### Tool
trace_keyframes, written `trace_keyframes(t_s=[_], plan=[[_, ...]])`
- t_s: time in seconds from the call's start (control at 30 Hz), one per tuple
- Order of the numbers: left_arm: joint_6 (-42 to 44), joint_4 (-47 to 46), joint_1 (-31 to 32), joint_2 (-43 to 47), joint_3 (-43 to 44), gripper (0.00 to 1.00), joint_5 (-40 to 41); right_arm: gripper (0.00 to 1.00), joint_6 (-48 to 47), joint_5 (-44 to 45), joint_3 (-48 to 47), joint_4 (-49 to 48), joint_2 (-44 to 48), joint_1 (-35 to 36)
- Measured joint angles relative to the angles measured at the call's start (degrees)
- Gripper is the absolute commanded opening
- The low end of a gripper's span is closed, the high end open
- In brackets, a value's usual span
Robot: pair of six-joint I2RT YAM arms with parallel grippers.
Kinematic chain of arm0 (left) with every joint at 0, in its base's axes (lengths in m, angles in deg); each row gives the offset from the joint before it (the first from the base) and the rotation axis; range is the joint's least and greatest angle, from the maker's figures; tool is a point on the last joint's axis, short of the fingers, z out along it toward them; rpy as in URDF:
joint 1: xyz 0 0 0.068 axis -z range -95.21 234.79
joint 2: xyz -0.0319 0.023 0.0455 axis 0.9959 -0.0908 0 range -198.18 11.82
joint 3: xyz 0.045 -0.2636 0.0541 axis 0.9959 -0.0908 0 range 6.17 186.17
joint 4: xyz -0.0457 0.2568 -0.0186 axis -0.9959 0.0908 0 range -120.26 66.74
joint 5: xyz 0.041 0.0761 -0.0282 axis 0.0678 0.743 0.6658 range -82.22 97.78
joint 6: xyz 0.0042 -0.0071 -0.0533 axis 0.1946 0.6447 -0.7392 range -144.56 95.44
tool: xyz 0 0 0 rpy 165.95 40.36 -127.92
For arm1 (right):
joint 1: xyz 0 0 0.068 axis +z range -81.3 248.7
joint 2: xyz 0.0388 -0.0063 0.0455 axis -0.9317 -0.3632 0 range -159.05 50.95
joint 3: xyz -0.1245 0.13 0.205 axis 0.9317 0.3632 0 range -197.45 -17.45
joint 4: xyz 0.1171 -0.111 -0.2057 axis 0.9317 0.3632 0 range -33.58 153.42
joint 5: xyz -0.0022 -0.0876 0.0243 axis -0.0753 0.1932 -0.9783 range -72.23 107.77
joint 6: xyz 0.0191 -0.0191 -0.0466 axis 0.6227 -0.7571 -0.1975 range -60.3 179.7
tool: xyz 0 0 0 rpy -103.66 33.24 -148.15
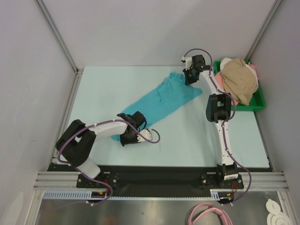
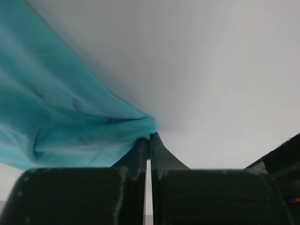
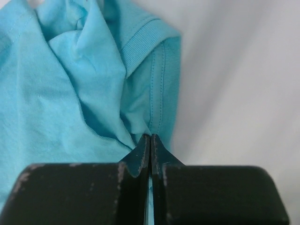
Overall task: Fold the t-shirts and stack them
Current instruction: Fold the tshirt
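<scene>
A teal t-shirt [image 1: 161, 98] lies stretched diagonally across the pale table, from near left to far right. My left gripper [image 1: 123, 137] is shut on its near-left end; in the left wrist view the teal cloth [image 2: 70, 122] bunches into the closed fingertips [image 2: 150, 137]. At the far-right end my right gripper [image 1: 189, 78] is shut on the sleeve hem; the right wrist view has the ribbed teal hem [image 3: 159, 89] pinched at the gripper [image 3: 150, 137]. A tan t-shirt [image 1: 239, 79] lies heaped over pink and white cloth [image 1: 252, 68].
A green plastic tray [image 1: 257, 104] at the far right edge holds the heap of shirts. Grey walls and metal frame posts [image 1: 56, 33] enclose the table. The black rail [image 1: 154, 176] with the arm bases runs along the near edge.
</scene>
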Motion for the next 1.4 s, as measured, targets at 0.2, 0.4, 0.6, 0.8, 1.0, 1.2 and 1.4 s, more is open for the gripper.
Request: trace_keyframes(t_s=[0.2,0.4,0.6,0.8,1.0,1.2,1.4], plan=[[-2.5,1.6,7.7,-1.9,1.3,0.01,2.0,0.0,0.4,0.1,-2.4,-2.8,-1.5,0.7],[-3.3,4.1,14.6,-3.7,4.0,0.0,-1.5,0.0,0.4,1.0,-4.2,-6.1,-3.1,2.0],[-3.8,4.8,22.3,-7.4,9.8,0.0,-11.6,0.0,0.1,2.6,-4.4,-7.8,-4.0,3.3],[-4.3,6.9,27.0,-13.3,16.8,0.0,-15.3,0.0,0.0,3.1,-5.4,-8.6,-4.0,4.4],[-4.3,9.2,28.5,-18.8,24.2,0.01,-17.6,0.0,-0.1,3.1,-7.0,-9.9,-5.1,4.7],[-4.1,8.5,30.8,-22.4,30.3,0.02,-19.3,0.0,-0.5,3.4,-7.4,-11.5,-6.8,4.7],[-4.6,7.5,31.8,-22.6,32.3,0.61,-20.8,0.39,0.5,4.7,-8.6,-11.8,-7.0,4.9]])
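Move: My left hand grips the near end of the folded t-shirt; it is bound for a spot by the near table edge, about 12 cm back and 22 cm to the right, some 1 cm lower. The t-shirt's middle lies some 21 cm ahead and 18 cm to the right. From my right hand, gripping the far end, the t-shirt's middle is about 9 cm back and 16 cm left, and the green bin's middle 28 cm right and 2 cm back. I drag the pinched near end of the t-shirt right and back with my left hand, about 25 cm in all, to the near table edge, turning the wrist nearly 30 degrees clockwise. Meanwhile my right hand, keeping its grip, shifts its end roughly 5 cm forward and 5 cm left, tipping its fingers outward. At the very end both hands open their fingers on the cloth. ##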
